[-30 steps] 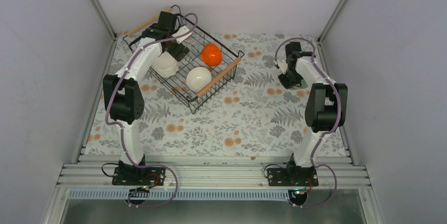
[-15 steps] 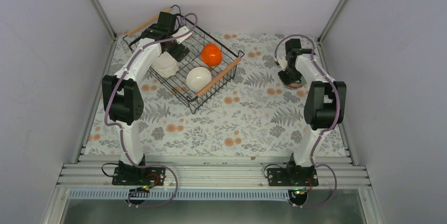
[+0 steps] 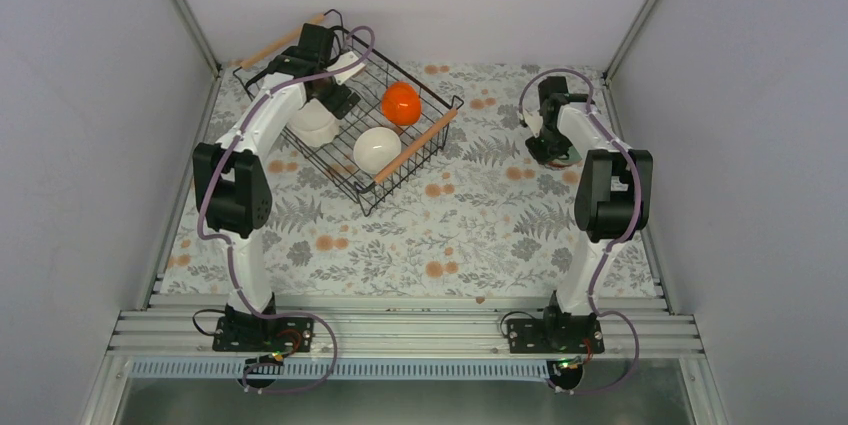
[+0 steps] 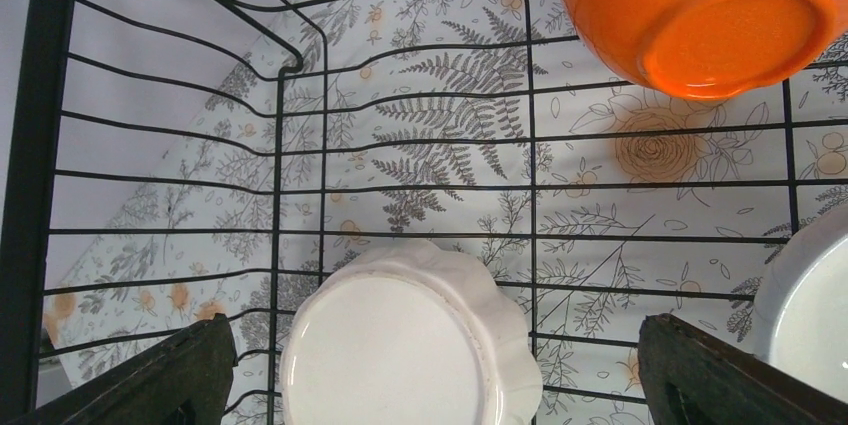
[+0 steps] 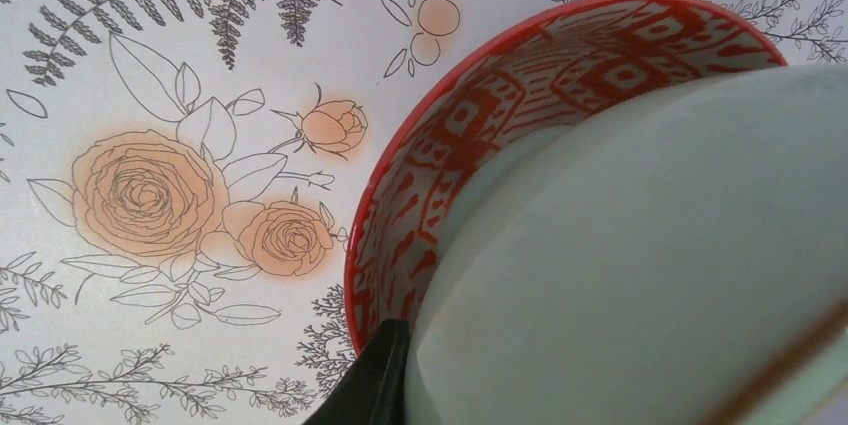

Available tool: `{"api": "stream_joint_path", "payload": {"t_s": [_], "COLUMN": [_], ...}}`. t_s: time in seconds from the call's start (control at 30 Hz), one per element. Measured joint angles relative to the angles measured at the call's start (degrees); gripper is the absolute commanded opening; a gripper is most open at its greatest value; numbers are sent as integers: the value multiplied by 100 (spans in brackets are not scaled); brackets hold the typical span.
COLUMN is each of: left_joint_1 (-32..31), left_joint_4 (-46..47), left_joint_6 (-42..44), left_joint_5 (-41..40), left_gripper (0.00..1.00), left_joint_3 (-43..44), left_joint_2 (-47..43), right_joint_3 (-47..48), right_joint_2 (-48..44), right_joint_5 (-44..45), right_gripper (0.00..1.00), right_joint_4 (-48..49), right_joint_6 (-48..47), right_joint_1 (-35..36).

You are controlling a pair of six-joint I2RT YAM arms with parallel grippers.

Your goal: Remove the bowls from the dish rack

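The black wire dish rack [image 3: 372, 188] stands at the back left. In it are an orange bowl [image 3: 400, 102], a plain white bowl [image 3: 376, 148] and a scallop-edged white bowl [image 3: 312, 125]. My left gripper [image 3: 332, 97] is open inside the rack. In the left wrist view the scalloped bowl [image 4: 410, 345] lies upside down between its fingers [image 4: 190, 370], not touching them. My right gripper [image 3: 553, 145] is opening on a pale green bowl [image 5: 650, 265], which sits low inside a red patterned bowl [image 5: 480, 135] on the table. One finger [image 5: 375, 375] shows at the green bowl's outer wall.
The rack's wooden handles [image 3: 415, 145] are at its front right and back left ends. The orange bowl [image 4: 700, 15] and the white bowl [image 4: 815, 315] lie close to the right of my left gripper. Grey walls enclose the flowered tablecloth [image 3: 450, 235].
My right gripper has shifted slightly left and back with the green bowl, settling over the red patterned bowl. The left arm has barely moved.
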Motion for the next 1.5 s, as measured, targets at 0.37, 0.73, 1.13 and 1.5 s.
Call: {"api": "stream_joint_path", "payload": {"t_s": [0.37,0.73,1.13,1.5], "left_joint_1": [0,0,2,227], "left_joint_4": [-2,-9,-48,-798], "left_joint_6": [0,0,22,328], "left_joint_5": [74,74,87,-278], "left_gripper": [100,100,100,100], "left_joint_3": [-37,-44,-42,1884], "left_joint_2": [-166,-166,-166,879], "right_joint_3": [17,315,511,1836], "right_joint_2": [2,-33,-129,-1036], "right_joint_5": [20,-549,-940,-1812], "right_gripper": [37,35,49,57], "right_joint_4": [90,-219,-442,-769], "right_joint_6": [-39,-11,17,76], "right_joint_1": [39,74,96,1097]}}
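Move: The right fingers still hold the left rim of the green bowl; its middle lies about 5 cm right, 2 cm ahead and 3 cm below, tilted in the red patterned bowl, centred some 4 cm right, 2 cm ahead and 4 cm down. From the empty left hand, the upturned white scalloped bowl is about 7 cm left and 2 back, the orange bowl 15 right and 4 ahead, the white bowl 10 right and 9 back, all roughly 12 cm lower. Open the right gripper to about half so the green bowl's rim comes free, easing the hand slightly left, then lift it away quickly, some 17 cm up and 14 cm left towards the rack, tilting the fingers up forward and leftward and turning counter-clockwise. Bring the left gripper up a little, hold, then late on go about 4 cm forward, up and slightly left over the rack, fingers staying wide open. ##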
